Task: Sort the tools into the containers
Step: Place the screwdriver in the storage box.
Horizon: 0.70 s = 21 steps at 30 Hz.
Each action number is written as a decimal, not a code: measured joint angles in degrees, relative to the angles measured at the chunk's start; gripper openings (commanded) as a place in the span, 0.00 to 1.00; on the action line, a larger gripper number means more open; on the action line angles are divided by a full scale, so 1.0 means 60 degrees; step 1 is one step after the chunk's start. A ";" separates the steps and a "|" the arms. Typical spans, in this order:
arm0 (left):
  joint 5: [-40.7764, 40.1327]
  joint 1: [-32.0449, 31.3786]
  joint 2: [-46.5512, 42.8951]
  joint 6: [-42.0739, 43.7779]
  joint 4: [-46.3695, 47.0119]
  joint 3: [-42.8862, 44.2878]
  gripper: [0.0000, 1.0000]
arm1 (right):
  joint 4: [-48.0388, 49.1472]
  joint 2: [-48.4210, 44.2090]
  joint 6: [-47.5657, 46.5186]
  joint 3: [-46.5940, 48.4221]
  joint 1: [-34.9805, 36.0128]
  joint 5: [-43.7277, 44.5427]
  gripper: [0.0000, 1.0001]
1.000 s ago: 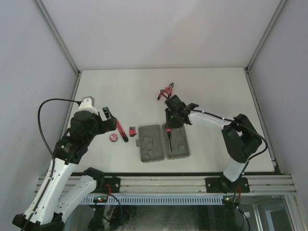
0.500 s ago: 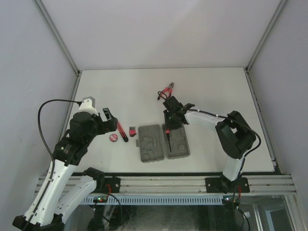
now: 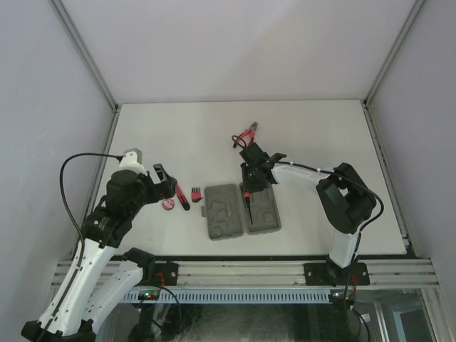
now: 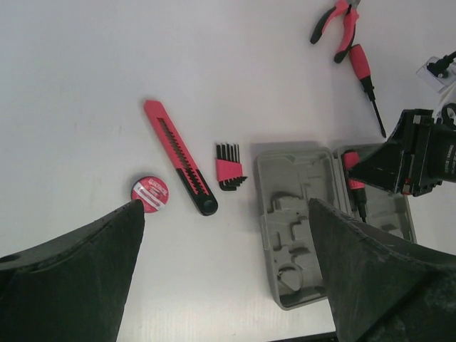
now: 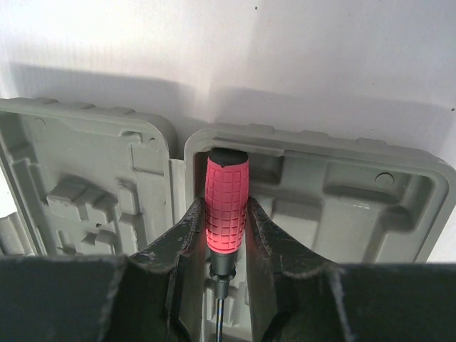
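Note:
The grey case (image 3: pixel 222 213) lies open in two halves near the table's front. My right gripper (image 3: pixel 249 187) is shut on a red-handled screwdriver (image 5: pixel 226 203), holding it in the left part of the case's right half (image 5: pixel 335 189), shaft pointing toward the near edge. Left of the case lie a comb-like hex key set (image 4: pixel 229 166), a red cutter (image 4: pixel 179 157) and a round red disc (image 4: pixel 149 194). Red-handled pliers (image 4: pixel 338 25) and a second screwdriver (image 4: pixel 365 75) lie behind the case. My left gripper (image 4: pixel 225 208) hangs open above the table, left of the case, with nothing in it.
The table's front edge runs just in front of the case's near side (image 4: pixel 313 303). My right arm (image 3: pixel 335 192) reaches in from the right across the table. Metal frame posts (image 3: pixel 107 96) stand at the table's back corners.
My right gripper has lowered slightly with the screwdriver, over the case's right half. My left arm has lowered a little toward the cutter and disc.

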 measured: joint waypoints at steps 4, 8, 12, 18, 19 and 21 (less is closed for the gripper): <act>0.0382 0.0007 -0.0160 -0.0495 0.0273 -0.0754 1.00 | 0.0011 0.0007 0.0000 0.0000 0.0029 0.0051 0.00; 0.0532 0.0007 -0.0255 -0.0940 0.0525 -0.1366 1.00 | 0.0015 0.0007 -0.0004 0.0000 0.0029 0.0058 0.00; 0.0605 0.0007 -0.0251 -0.1249 0.0747 -0.1712 1.00 | 0.0015 0.0007 0.0000 0.0000 0.0036 0.0087 0.00; 0.0459 0.0015 -0.0386 -0.1461 0.0874 -0.1825 1.00 | 0.0015 0.0007 -0.0004 0.0000 0.0080 0.0142 0.00; 0.0382 0.0015 -0.0397 -0.1515 0.0871 -0.1825 1.00 | 0.0015 0.0007 0.0000 0.0000 0.0084 0.0142 0.00; 0.0193 0.0015 -0.0433 -0.1654 0.0838 -0.1825 1.00 | 0.0015 0.0007 -0.0004 0.0000 0.0091 0.0142 0.00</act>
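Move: Right hand: the screwdriver's middle lies about 4 cm back, 1 cm to its right and 1 cm below. The storage box's right half centres 5 cm back, 4 cm right and 2 cm lower; its left half 7 cm back, 8 cm left. Some 20 cm below the open left hand, the utility knife lies 6 cm ahead, the tape roll 2 ahead and 4 left, the hex keys 6 ahead and 5 right, the screwdriver 2 ahead and 24 right. Sinking about 5 cm, almost straight down towards the tabletop tools, the empty left hand stops well above them, its fingers still wide open; its wrist rolls some 8 degrees left side down and tips slightly. The right hand stays in place, keeping its pinch on the screwdriver handle at the left edge of the box's right half. ##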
